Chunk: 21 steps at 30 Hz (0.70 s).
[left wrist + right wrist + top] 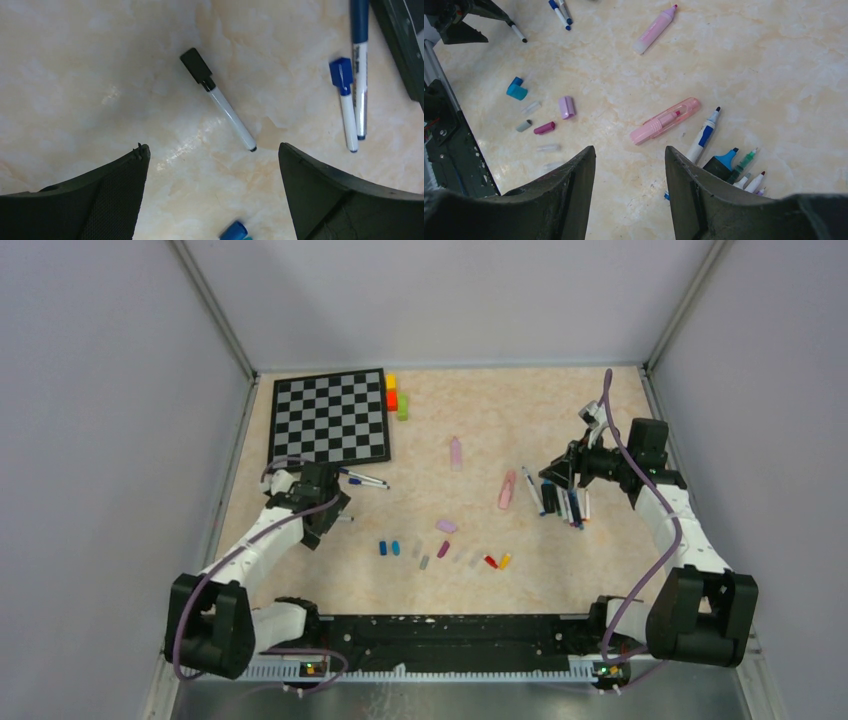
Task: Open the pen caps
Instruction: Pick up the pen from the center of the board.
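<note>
Loose pen caps lie in a row mid-table: blue (385, 548), magenta (443, 549), red (490, 561) and yellow (504, 561). My left gripper (212, 147) hangs open over bare tabletop, with a blue cap (233, 231) just below it. A white-barrelled marker with a black end (220, 102) lies just ahead of its fingertips. Two blue pens (350, 100) lie to the right. My right gripper (629, 148) is open and holds nothing. A pink highlighter (664, 121) lies ahead of it, and a cluster of pens (562, 502) sits beside its right finger. Lilac (566, 107), magenta (544, 128) and grey (523, 125) caps lie to its left.
A chessboard (330, 418) lies at the back left, with yellow, red and green blocks (392, 395) along its right edge. A second pink highlighter (456, 452) lies mid-table. Grey walls enclose the table, and a black rail (430, 630) joins the arm bases.
</note>
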Each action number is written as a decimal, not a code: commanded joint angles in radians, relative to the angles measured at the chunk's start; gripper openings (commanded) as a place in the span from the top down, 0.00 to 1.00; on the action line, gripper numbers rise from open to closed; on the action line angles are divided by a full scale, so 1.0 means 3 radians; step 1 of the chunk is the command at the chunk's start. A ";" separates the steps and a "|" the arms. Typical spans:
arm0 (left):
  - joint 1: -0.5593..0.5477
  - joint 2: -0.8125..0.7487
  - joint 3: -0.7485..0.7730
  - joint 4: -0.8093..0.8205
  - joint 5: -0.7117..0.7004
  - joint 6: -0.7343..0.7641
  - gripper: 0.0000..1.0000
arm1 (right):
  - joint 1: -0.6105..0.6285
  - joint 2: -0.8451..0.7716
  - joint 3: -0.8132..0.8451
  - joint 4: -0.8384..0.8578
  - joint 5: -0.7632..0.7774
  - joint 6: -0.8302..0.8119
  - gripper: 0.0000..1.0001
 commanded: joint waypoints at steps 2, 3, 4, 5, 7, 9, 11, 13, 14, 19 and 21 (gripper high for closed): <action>0.0403 0.0150 0.0118 -0.0088 0.0155 -0.0102 0.01 | -0.0035 -0.0023 0.0055 0.0082 -0.0075 -0.0061 0.48; 0.0479 0.0237 0.0129 -0.0075 0.0218 -0.0074 0.01 | -0.0037 -0.0022 0.0055 0.0079 -0.0075 -0.0065 0.48; 0.0546 0.0305 0.0148 -0.0060 0.0287 -0.0043 0.02 | -0.0039 -0.0023 0.0055 0.0083 -0.0075 -0.0065 0.48; 0.0605 0.0381 0.0169 -0.0047 0.0338 -0.0012 0.02 | -0.0035 -0.0016 0.0055 0.0084 -0.0075 -0.0061 0.48; 0.0674 0.0530 0.0251 -0.0055 0.0369 0.0042 0.03 | -0.0035 -0.0016 0.0055 0.0081 -0.0075 -0.0060 0.48; 0.0708 0.0657 0.0359 -0.0075 0.0328 0.0064 0.05 | -0.0038 -0.0017 0.0055 0.0081 -0.0071 -0.0064 0.48; 0.0729 0.0756 0.0427 -0.0063 0.0320 0.0090 0.07 | -0.0036 -0.0014 0.0051 0.0080 -0.0070 -0.0065 0.48; 0.0752 0.0827 0.0477 -0.0036 0.0309 0.0113 0.11 | -0.0039 -0.0017 0.0053 0.0079 -0.0070 -0.0065 0.48; 0.0761 0.0855 0.0502 -0.0027 0.0308 0.0130 0.15 | -0.0035 -0.0017 0.0050 0.0079 -0.0070 -0.0065 0.48; 0.0798 0.1004 0.0610 -0.0039 0.0318 0.0183 0.32 | -0.0036 -0.0017 0.0050 0.0081 -0.0055 -0.0070 0.48; 0.0798 0.1049 0.0639 -0.0042 0.0331 0.0195 0.36 | -0.0036 -0.0017 0.0050 0.0077 -0.0050 -0.0070 0.48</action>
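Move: Just ahead of the left hand, about 3 cm farther out, 2 cm to its left and 5 cm below, lies the black-capped pen, cap towards the left. A short blue pen lies about 11 cm ahead and 6 cm to the right of the hand; the checkerboard's middle is some 25 cm ahead and 3 cm left; a loose blue cap lies 3 cm back and 8 cm right. The pen is roughly 50 cm to the right hand's left, 3 cm back. Swinging about 4 cm to the left while sinking some 3 cm, the left hand comes over the cap end of the black-capped pen, then eases 2 to 3 cm forward with hardly any more drop. The wrist tips the fingers some 10 degrees nearer to straight down and turns slightly counter-clockwise; the wide-open fingers narrow to about two thirds, above the pen and without visible contact. ##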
